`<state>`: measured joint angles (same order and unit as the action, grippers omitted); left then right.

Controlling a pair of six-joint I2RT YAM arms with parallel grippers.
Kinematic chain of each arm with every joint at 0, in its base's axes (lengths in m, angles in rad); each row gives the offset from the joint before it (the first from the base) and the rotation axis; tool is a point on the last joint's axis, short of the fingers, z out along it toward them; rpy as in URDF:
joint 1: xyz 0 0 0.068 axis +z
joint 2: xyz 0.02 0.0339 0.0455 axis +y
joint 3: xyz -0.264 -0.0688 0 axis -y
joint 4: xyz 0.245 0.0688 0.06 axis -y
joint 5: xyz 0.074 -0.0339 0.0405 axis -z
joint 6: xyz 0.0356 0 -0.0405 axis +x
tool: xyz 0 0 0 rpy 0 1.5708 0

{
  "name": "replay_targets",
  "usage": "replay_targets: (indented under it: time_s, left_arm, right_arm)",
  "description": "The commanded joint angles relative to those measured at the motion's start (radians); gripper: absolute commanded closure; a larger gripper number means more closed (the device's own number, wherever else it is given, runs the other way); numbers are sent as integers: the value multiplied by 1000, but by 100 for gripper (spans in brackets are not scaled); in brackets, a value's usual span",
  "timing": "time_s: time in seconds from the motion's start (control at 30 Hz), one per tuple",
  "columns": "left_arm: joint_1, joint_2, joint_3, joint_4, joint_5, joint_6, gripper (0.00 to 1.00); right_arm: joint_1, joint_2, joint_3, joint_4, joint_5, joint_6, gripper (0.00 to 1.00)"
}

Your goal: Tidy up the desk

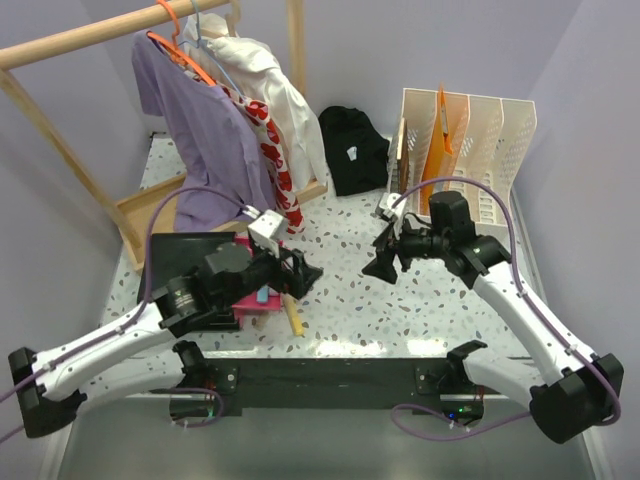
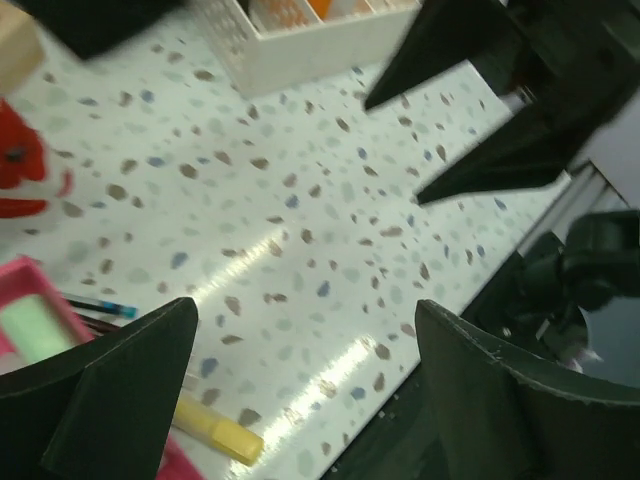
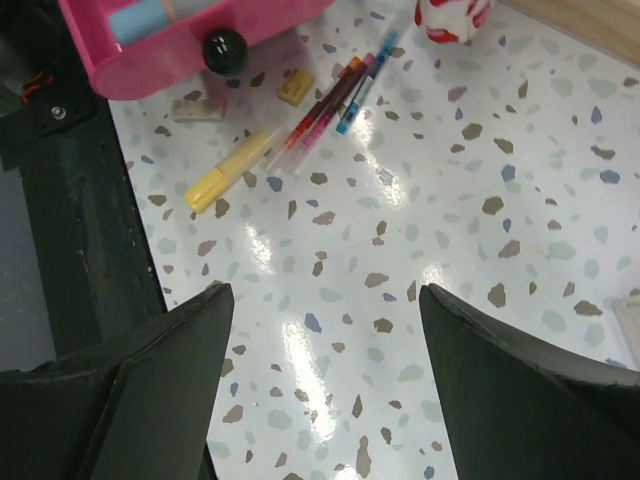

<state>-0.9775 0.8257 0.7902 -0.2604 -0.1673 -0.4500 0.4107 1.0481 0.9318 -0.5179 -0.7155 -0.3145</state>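
Note:
The desk point(image 1: 350, 300) is white terrazzo, and both grippers hover over its middle. My left gripper point(image 1: 312, 275) point(image 2: 305, 305) is open over bare desk, just right of a pink tray point(image 1: 255, 302). A yellow highlighter point(image 2: 215, 428) point(image 3: 228, 172) lies on the desk beside that tray. My right gripper point(image 1: 375, 258) point(image 3: 326, 290) is open, empty, and faces the left one a short gap away. In the right wrist view, several coloured pens point(image 3: 335, 95) lie bunched beyond the highlighter, with two small eraser-like bits point(image 3: 295, 87) and a black ball point(image 3: 223, 47) near the pink tray point(image 3: 180, 30).
A wooden clothes rack with a purple shirt point(image 1: 200, 130) and a white garment stands at the back left. A black cloth point(image 1: 355, 150) lies at the back. A white file organizer point(image 1: 470, 140) stands at the back right. A black pad point(image 1: 180, 250) lies on the left. A black rail point(image 1: 320, 380) runs along the front.

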Motion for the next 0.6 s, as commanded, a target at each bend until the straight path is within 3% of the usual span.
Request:
replay_targets:
  time_s: [0.0, 0.1, 0.33, 0.37, 0.43, 0.57]
  left_arm:
    - [-194, 130, 110, -25, -93, -140, 5]
    - [-280, 234, 150, -63, -168, -231, 5]
    - [-381, 490, 251, -293, -418, -614, 8]
    - [-397, 544, 263, -315, -461, -648, 9]
    - [-406, 602, 303, -393, -494, -748, 22]
    - [-406, 765, 356, -474, -540, -851, 26]
  right_arm:
    - [-95, -37, -71, 154, -50, 75, 20]
    - [-134, -54, -86, 162, -42, 81, 20]
    - [-196, -80, -94, 162, -15, 101, 20]
    - [-197, -83, -94, 162, -12, 101, 20]
    - [-204, -83, -93, 162, -4, 104, 20]
    - [-208, -80, -90, 159, 5, 104, 19]
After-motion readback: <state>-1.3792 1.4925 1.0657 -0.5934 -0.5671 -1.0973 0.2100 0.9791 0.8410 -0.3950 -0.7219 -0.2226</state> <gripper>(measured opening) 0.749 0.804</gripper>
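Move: The yellow marker lies nearly under the left hand, about 24 cm below it, some 3 cm to its left and 2 cm back. The loose pens lie about 9 cm ahead and 5 cm left, the eraser some 3 cm back and 10 cm left. The open pink drawer is around 7 cm ahead, 11 cm left and 18 cm lower. From the right hand the yellow marker lies some 19 cm left, 5 cm back and 20 cm down. Back and to the right first, about 10 cm altogether, then almost straight down: the left hand sinks some 14 cm overall towards the bare tabletop to the right of the yellow marker. Its fingers tip steeply downward and swing counter-clockwise, narrowing partway while still empty. The right hand, empty and open, backs off about 5 cm rightward and forward, turning slightly clockwise. ##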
